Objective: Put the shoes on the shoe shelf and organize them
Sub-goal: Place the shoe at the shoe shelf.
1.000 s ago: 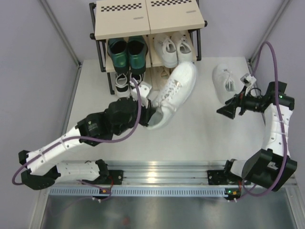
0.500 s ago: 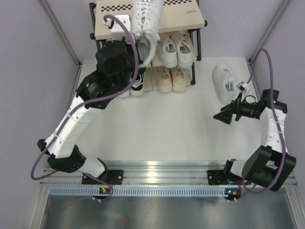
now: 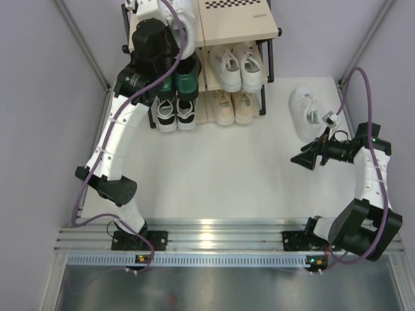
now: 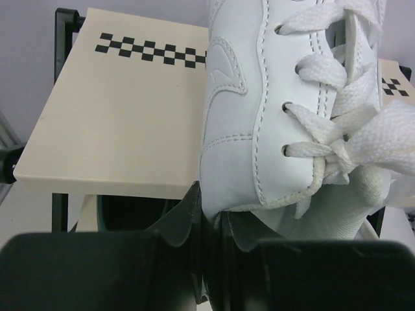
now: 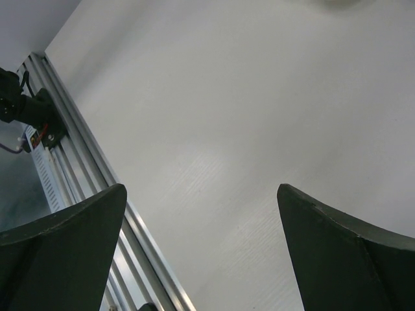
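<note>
My left gripper is shut on the collar edge of a white sneaker, holding it over the left part of the shoe shelf's top board. The shoe shelf holds dark green heeled shoes and white sneakers on its middle tier. Below them stand black-and-white sneakers and beige sneakers. Another white sneaker lies alone on the table to the right of the shelf. My right gripper hangs open just below that sneaker, with only bare table between its fingers.
The left arm stretches from its base up along the left side of the shelf. An aluminium rail runs along the near table edge. Slanted frame posts stand at the back corners.
The left arm has carried the white sneaker from the table in front of the shelf up over the top board. The right gripper shifted slightly and then stayed still.
</note>
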`<state>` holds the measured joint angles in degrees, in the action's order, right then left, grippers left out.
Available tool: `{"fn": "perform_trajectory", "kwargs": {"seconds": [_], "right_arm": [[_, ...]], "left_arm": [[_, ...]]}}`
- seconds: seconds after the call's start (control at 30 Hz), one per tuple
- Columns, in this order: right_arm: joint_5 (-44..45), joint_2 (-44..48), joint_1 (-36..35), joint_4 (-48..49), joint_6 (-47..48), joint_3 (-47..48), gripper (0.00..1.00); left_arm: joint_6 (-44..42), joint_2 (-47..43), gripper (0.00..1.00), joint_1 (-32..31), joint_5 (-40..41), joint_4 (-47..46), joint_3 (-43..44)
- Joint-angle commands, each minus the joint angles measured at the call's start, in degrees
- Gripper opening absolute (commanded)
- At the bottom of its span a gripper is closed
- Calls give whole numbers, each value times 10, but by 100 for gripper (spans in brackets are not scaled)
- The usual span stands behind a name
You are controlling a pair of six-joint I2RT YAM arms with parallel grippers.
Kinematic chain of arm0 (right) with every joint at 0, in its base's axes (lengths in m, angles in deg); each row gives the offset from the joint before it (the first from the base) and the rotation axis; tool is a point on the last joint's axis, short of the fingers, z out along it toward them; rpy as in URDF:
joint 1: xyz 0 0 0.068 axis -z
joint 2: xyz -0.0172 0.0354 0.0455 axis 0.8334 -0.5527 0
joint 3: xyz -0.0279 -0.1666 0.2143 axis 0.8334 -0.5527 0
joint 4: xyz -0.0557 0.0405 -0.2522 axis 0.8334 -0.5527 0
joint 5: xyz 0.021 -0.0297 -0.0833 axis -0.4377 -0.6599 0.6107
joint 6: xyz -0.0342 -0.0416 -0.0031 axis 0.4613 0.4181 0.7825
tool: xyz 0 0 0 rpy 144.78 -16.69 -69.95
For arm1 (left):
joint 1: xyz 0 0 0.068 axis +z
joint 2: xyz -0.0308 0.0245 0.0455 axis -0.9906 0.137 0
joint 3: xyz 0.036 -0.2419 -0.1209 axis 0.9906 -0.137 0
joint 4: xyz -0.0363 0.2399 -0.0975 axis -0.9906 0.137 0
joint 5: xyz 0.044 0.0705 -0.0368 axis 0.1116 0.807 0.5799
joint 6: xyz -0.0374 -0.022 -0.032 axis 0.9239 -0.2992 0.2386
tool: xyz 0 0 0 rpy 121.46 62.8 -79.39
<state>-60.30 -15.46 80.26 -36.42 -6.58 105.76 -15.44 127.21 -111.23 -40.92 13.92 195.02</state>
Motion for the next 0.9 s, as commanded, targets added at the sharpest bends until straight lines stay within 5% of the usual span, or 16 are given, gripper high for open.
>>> {"fn": "perform_trajectory", "kwargs": {"seconds": [0.0, 0.27, 0.73, 0.87], "right_arm": [[-29, 7, 11, -7, 38, 5, 99], [-39, 2, 26, -29, 62, 9, 99], [-51, -9, 43, -65, 97, 16, 100], [-54, -10, 48, -72, 104, 17, 99]], "left_arm": [[69, -9, 0, 37, -48, -91, 44], [109, 22, 4, 74, -80, -87, 57], [146, 41, 54, 92, -101, -82, 84], [155, 48, 59, 95, -114, -82, 98]]}}
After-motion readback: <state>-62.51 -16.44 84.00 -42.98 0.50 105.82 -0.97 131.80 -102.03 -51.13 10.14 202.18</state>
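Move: The left gripper still holds the white shoe by its rear part, at the front edge of the top shelf's left board; that board's middle lies about 13 cm ahead, 5 cm left and 6 cm below. One tier down, the green shoes are some 8 cm ahead, 4 cm left and 20 cm below; the white pair beside them is 18 cm right, 8 cm ahead, equally low. From the right hand, the board is about 33 cm ahead, 57 cm left and 26 cm higher. Ease the left gripper, with the white shoe in it, about 2 cm forward and 2 cm left over the left top board while rolling its left side down. Then open the fingers to a bit over half to release the shoe's rear, rising some 3 cm and going slightly farther forward and left as the roll reaches roughly 15 degrees. ##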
